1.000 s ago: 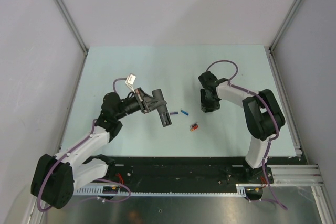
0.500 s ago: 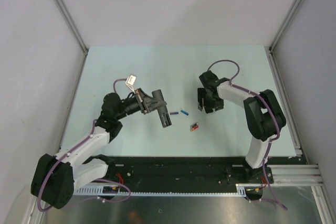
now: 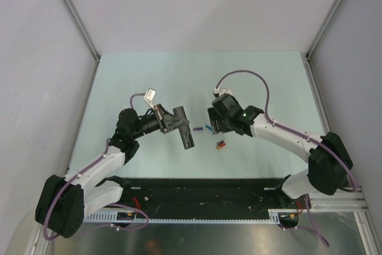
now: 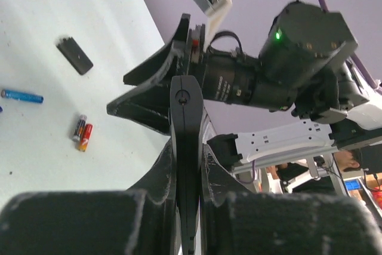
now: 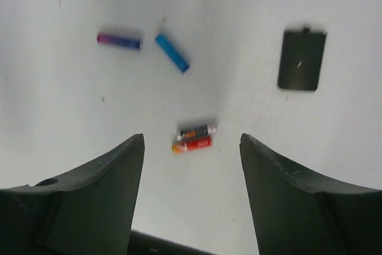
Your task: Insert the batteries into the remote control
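The remote control [image 3: 185, 132], a slim black bar, is clamped edge-on in my shut left gripper [image 3: 177, 122] and held above the table; in the left wrist view the remote control [image 4: 185, 125] stands up between the fingers. My right gripper [image 3: 216, 128] hovers open over the batteries. Straight ahead of the open right gripper [image 5: 191, 140] lie a red-orange battery [image 5: 193, 145] and a dark battery [image 5: 197, 131], side by side. A blue battery [image 5: 172, 52] and a purple one [image 5: 119, 40] lie farther off. The red pair [image 3: 221, 144] and the blue battery [image 3: 209, 128] also show from above.
A small black battery cover [image 5: 302, 59] lies flat on the table to the right of the batteries; it also shows in the left wrist view [image 4: 75, 55]. The dark base rail [image 3: 209, 192] runs along the near edge of the table.
My right arm has swung left and stretched out over the batteries, and its jaws have opened wider. The left arm and the remote have barely moved.
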You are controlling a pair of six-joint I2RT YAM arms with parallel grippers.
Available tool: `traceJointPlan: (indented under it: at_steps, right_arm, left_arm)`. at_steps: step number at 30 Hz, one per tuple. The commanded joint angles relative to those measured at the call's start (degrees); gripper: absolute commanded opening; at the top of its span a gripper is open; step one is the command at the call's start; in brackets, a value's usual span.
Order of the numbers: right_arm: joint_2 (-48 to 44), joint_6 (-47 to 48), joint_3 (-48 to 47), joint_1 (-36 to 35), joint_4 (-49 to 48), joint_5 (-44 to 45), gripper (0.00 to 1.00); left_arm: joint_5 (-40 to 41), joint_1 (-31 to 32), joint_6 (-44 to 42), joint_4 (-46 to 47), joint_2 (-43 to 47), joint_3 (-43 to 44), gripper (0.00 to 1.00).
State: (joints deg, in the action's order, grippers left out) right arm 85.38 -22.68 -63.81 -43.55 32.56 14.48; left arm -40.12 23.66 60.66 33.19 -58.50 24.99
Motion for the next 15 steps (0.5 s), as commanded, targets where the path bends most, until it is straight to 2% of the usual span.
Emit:
traceJointPlan:
  at_steps: [1, 7, 15]
  right_arm:
    - [-5.22, -2.28, 8.07, -3.2, -2.84, 1.7, 0.69]
    - [-12.25, -5.44, 17.48, -4.0, -8.03, 0.38, 0.72]
    - [-13.76, -7.38, 19.25, -6.11, -11.28, 1.69, 0.72]
  left_arm:
    - [-2.95, -0.02, 1.21, 2.67, 2.68, -2.66, 0.0]
    - [-1.9, -0.02, 1.65, 6.52, 6.29, -6.62, 0.0]
    - [-2.95, -0.02, 2.0, 10.4, 7.35, -8.47, 0.0]
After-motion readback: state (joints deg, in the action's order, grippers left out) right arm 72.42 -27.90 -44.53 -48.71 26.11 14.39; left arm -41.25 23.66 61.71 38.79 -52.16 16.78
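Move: The red and dark pair of batteries lies under my open right hand, about 11 cm down, 3 cm back and 1 cm to its left. From that hand, at the same depth, the blue battery is about 5 cm ahead and 6 left, the purple one 5 ahead and 12 left, the black cover 9 ahead and 9 right. From my left hand, holding the remote, the pair is about 3 cm ahead, 13 right and 22 below. With its fingers still wide open and touching nothing, I draw my right hand back some 6 cm and down about 4 towards the red and dark pair, drifting a little to the right and easing slightly up at the end. My left hand keeps its grip on the remote and carries it back about 3 cm, sinking a little. ##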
